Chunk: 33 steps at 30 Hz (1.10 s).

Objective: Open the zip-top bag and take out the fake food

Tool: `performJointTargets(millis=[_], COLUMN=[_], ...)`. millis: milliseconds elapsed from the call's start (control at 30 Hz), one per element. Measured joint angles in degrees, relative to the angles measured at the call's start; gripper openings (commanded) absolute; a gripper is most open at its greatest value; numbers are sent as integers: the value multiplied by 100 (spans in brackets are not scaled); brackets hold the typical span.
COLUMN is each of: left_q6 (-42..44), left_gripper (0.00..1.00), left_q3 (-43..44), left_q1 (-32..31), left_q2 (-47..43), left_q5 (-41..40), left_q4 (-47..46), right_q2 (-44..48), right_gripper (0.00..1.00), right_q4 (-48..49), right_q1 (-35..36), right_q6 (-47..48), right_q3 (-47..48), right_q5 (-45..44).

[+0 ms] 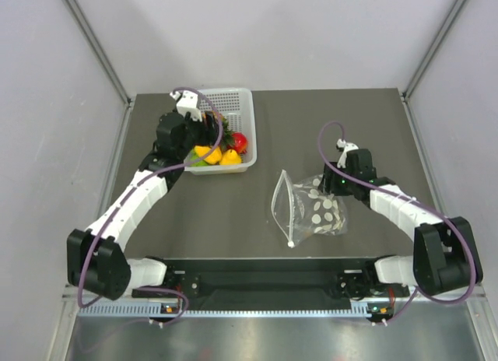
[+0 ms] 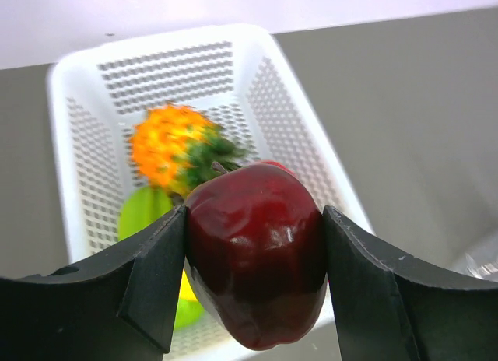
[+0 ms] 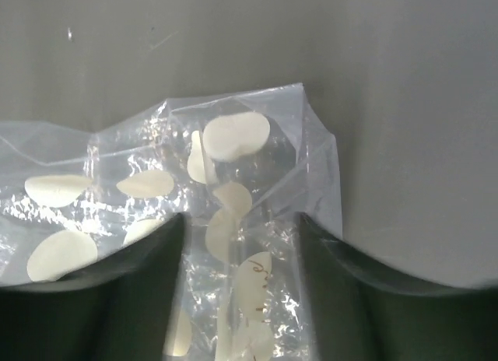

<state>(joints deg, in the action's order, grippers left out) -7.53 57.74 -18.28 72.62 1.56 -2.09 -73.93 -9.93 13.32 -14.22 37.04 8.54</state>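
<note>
My left gripper is shut on the dark maroon piece and holds it above the white perforated basket, at the back left in the top view. The orange pineapple-like fruit lies in the basket behind it. A yellow bell pepper also lies in the basket. The clear polka-dot zip-top bag lies flat and looks empty on the table. My right gripper is low at the bag's right edge; in the right wrist view its jaws stand apart with crinkled bag film between and over them.
The basket also holds a bright red apple, a second yellow piece and a green piece. Grey walls and metal rails enclose the dark table. The arm bases sit along the near edge.
</note>
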Motion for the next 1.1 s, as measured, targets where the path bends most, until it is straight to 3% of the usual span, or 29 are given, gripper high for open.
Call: performJointTargets(millis=[100,167,200,267,300,700,900,1000,1100], left_q6=[-4,-7,-4,-7,-7,-90,-31,26,2], left_gripper=[36,36,36,37,38,41,70,99,99], left_q3=[354,560,634,741,813,1871,2944,3523,3611], left_q1=[190,275,299,304,304,238,57,-2,-4], left_q2=[448,743,876,1150,1314,3233,4275,4756,4887], left_q5=[-151,-208,-210,-201,-160,46,-7,-129,-297], left_q4=[-55,-133,-219,-476,-605,-1714,-1823,-1709,-1587], right_q2=[107,197,245,339,374,1502,2076,2238,2354], right_gripper=[76,78,85,87,99,100,100,100,100], right_q4=[-109,-164,-188,-254,-278,-876,-1132,-1335,-1519], right_q1=[0,-2,-2,-7,-9,-13,-15,-17,-22], right_q6=[52,72,81,105,120,162,166,184,212], right_q3=[37,57,59,59,59,179,337,358,358], right_q5=[-42,-98,-120,-170,-181,-186,-155,-168,-197])
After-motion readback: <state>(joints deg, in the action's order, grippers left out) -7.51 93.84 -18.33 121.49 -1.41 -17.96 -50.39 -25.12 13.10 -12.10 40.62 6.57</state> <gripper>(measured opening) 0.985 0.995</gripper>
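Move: In the white basket's far right corner lies the bare patch for the left hand's dark red fruit, some 21 cm ahead, 6 cm right and 22 cm below that hand. The tomato is about 12 cm ahead and 6 cm right, the pineapple 16 cm ahead and 4 cm left, the pear 5 cm ahead and 3 cm right, all roughly 22 cm down. The emptied zip-top bag's middle is about 3 cm behind, 5 cm left and 5 cm below the right hand. Carrying the dark red fruit forward some 20 cm over the basket, the left hand sinks about 7 cm and bears right towards the far right corner, then opens wide at the end and lets the fruit go. The right hand, already partly open, spreads its fingers fully and rises some 10 cm off the bag, easing back a little and tipping its fingers up. ##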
